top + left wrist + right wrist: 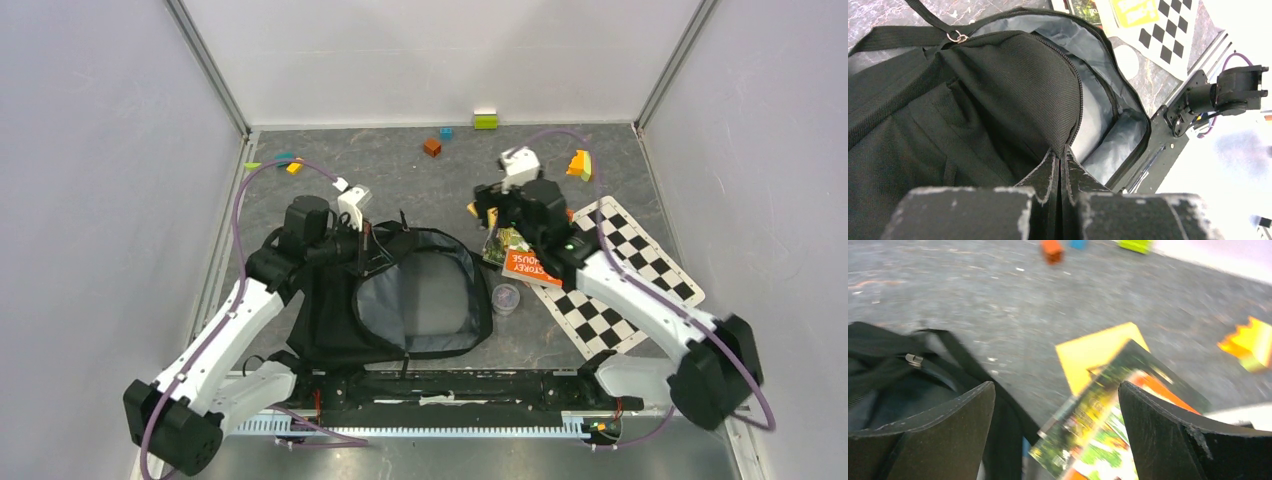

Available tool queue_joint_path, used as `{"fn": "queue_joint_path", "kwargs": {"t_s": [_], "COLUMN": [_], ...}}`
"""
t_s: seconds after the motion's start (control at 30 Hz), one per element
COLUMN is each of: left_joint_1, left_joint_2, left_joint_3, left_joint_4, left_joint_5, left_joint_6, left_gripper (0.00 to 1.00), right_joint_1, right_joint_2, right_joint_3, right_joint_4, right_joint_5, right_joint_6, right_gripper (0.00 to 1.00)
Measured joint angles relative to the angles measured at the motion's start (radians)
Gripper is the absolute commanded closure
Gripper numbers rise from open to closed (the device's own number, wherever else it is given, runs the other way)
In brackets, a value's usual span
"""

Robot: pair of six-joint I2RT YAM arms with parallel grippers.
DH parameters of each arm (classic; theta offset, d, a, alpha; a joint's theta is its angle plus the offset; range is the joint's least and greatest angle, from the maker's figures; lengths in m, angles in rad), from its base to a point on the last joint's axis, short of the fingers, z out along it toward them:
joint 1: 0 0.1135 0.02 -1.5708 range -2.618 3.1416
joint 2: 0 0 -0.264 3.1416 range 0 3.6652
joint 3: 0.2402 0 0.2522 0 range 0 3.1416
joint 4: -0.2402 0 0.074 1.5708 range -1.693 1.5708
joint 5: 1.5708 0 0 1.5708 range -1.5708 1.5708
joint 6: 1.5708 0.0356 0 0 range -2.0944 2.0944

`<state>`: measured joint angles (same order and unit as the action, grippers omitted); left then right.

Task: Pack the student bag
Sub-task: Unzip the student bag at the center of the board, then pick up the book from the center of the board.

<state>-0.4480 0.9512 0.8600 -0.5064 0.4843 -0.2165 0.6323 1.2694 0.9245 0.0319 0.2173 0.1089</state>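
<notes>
The student bag lies in front of the arm bases, a black backpack with its mouth open onto grey lining. My left gripper is shut on the bag's zipped rim at the far left corner of the opening; in the left wrist view the gripper pinches the black fabric edge above the lining. My right gripper hovers right of the bag over an orange-and-green book. In the right wrist view the gripper stands open, and the book lies between and below its fingers, untouched.
A small round clear container sits by the bag's right edge. A black-and-white checkered board lies under the right arm. A yellow card sits beyond the book. Coloured blocks and a yellow-orange piece lie near the back wall.
</notes>
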Motion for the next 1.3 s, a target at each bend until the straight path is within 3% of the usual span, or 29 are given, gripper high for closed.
{"fn": "queue_joint_path", "kwargs": {"t_s": [0.23, 0.4, 0.6, 0.87, 1.2, 1.3], "left_joint_1": [0.068, 0.081, 0.082, 0.089, 0.096, 0.100], "left_joint_2": [0.049, -0.042, -0.117, -0.116, -0.142, -0.139], "left_joint_3": [-0.009, -0.077, -0.095, -0.096, -0.115, -0.116], "left_joint_4": [0.042, 0.053, 0.067, 0.103, 0.127, 0.140], "left_joint_5": [0.033, -0.040, -0.109, -0.131, -0.135, -0.126], "left_joint_6": [0.023, 0.029, 0.023, -0.023, -0.040, -0.049], "left_gripper": [0.98, 0.98, 0.98, 0.98, 0.98, 0.98], "right_joint_1": [-0.260, -0.446, -0.586, -0.670, -0.694, -0.696], "right_joint_2": [-0.256, -0.309, -0.349, -0.392, -0.347, -0.353], "right_joint_3": [-0.221, -0.359, -0.467, -0.616, -0.690, -0.712], "right_joint_4": [-0.152, -0.201, -0.199, -0.008, 0.127, 0.138], "right_joint_5": [0.028, -0.034, -0.190, -0.486, -0.682, -0.708], "right_joint_6": [0.048, 0.093, 0.112, 0.172, 0.231, 0.248], "right_gripper": [0.02, 0.02, 0.02, 0.02, 0.02, 0.09]}}
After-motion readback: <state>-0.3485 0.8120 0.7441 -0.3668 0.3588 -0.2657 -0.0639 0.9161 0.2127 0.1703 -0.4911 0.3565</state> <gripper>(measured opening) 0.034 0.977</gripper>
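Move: The 78-Storey Treehouse book lies about 14 cm to the right of my open right hand, level with it fore and aft and some 20 cm below. From that hand, the yellow notebook is 8 cm ahead and 2 cm right, the clear cup 13 cm back and 6 cm right, and the bag's opening 13 cm back and 8 cm left. From my left hand, the book is about 34 cm right and 13 cm ahead. I swing my open right hand away from the bag, some 20 cm right while drawing back and sinking about 16 cm, then curve back left a few centimetres over the book's near end, tipping the fingers down some 20 degrees and rolling their left side up. My left hand keeps pinching the bag's zippered flap and drags it about 5 cm left and forward, turning slightly counter-clockwise. ##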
